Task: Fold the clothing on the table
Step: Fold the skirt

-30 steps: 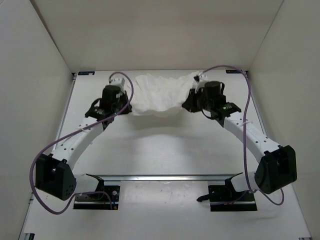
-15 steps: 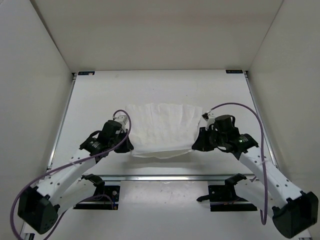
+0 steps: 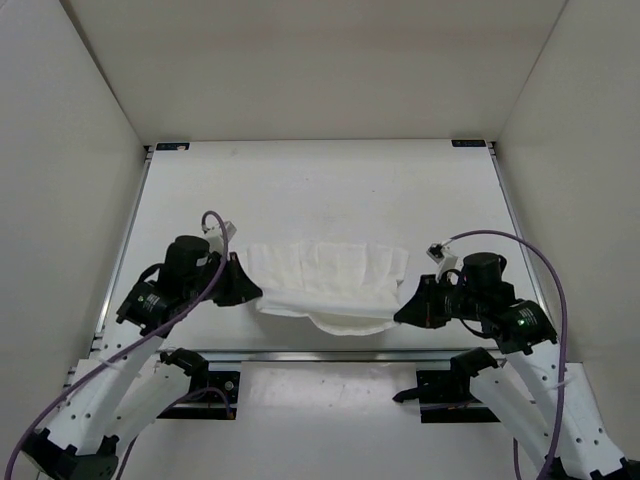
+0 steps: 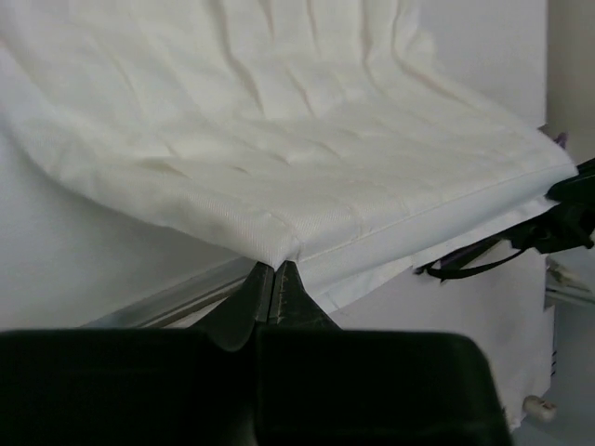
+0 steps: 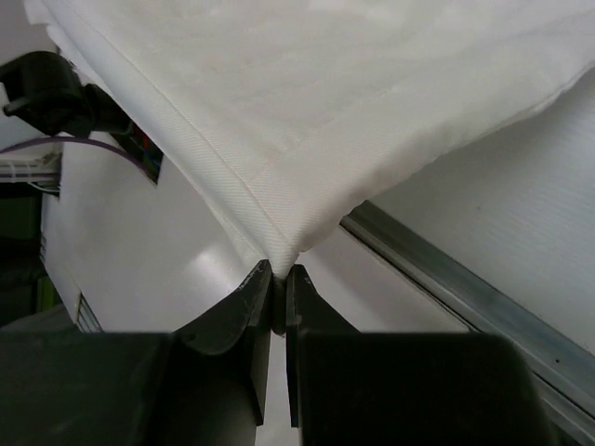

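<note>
The clothing [image 3: 325, 278], a white ribbed cloth, hangs stretched between both grippers above the near part of the table [image 3: 320, 190]. Its lower layer sags toward the front rail. My left gripper [image 3: 252, 291] is shut on the cloth's left corner; in the left wrist view the gripper [image 4: 273, 267] pinches that corner of the clothing [image 4: 279, 139]. My right gripper [image 3: 403, 312] is shut on the right corner; in the right wrist view the gripper [image 5: 278, 273] clamps the hemmed tip of the clothing [image 5: 353, 84].
A silver rail [image 3: 320, 354] runs along the near edge, with both arm bases [image 3: 460, 385] on its near side. Black corner brackets [image 3: 172, 147] mark the table's far corners. White walls enclose the left, right and back sides.
Both grippers have pulled the cloth from the table's far edge toward the near rail, holding its corners throughout. The cloth now hangs doubled just above the front of the table.
</note>
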`<state>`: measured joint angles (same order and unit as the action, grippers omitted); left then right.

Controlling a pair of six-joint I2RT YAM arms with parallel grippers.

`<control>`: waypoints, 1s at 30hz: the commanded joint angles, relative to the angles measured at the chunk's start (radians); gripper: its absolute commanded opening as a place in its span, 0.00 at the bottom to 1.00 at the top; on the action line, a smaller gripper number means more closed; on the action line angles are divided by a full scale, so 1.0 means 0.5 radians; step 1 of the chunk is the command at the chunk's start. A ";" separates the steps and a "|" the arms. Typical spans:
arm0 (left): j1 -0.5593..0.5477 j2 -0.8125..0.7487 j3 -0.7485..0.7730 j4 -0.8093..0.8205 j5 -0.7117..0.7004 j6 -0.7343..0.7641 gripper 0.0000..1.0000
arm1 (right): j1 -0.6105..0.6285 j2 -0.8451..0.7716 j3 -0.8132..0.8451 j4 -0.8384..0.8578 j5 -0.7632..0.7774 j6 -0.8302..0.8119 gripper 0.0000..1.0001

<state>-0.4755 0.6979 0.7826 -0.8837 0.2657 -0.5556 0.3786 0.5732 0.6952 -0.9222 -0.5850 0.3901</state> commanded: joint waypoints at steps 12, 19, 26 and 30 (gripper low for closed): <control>0.534 0.776 -0.004 1.061 0.030 -0.088 0.00 | -0.650 0.954 0.119 1.181 -0.370 0.027 0.00; 0.586 1.034 0.045 1.194 0.070 -0.097 0.00 | -0.589 1.363 0.275 1.384 -0.358 0.036 0.00; 0.571 0.899 0.214 0.985 -0.010 -0.027 0.00 | -0.555 1.140 0.484 1.056 -0.152 -0.133 0.00; 0.515 0.752 0.279 0.826 -0.010 -0.006 0.00 | -0.509 0.919 0.469 0.848 -0.103 -0.167 0.00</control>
<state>-0.2211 1.1500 0.8738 -0.3943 0.3561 -0.5953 0.1207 1.1263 0.8997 -0.4141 -0.7200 0.3565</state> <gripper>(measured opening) 0.022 0.053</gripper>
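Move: Both hands already hold the skirt by the ends of its near, upper edge, roughly 16 cm above the table. The skirt's pleated far hem has its middle about 18 cm ahead of the left hand and 17 cm to its right; from the right hand it is some 22 cm ahead and 17 cm to the left, lower by the same 16 cm. The table's metal front rail runs low behind them, roughly 10 cm back of the left hand and 6 cm back of the right. With shut fingers keeping their pinch on the two ends of the edge, both hands swing the skirt forward, away from the front rail and out over the table, the left about 15 cm and the right about 18 cm, rising a little first and then dipping some 5 cm as they go. The forward travel eases out towards the end and both lift again by about 4 or 5 cm, the left hand having turned a little counter-clockwise and the right a little clockwise, with the held edge still stretched between them. ##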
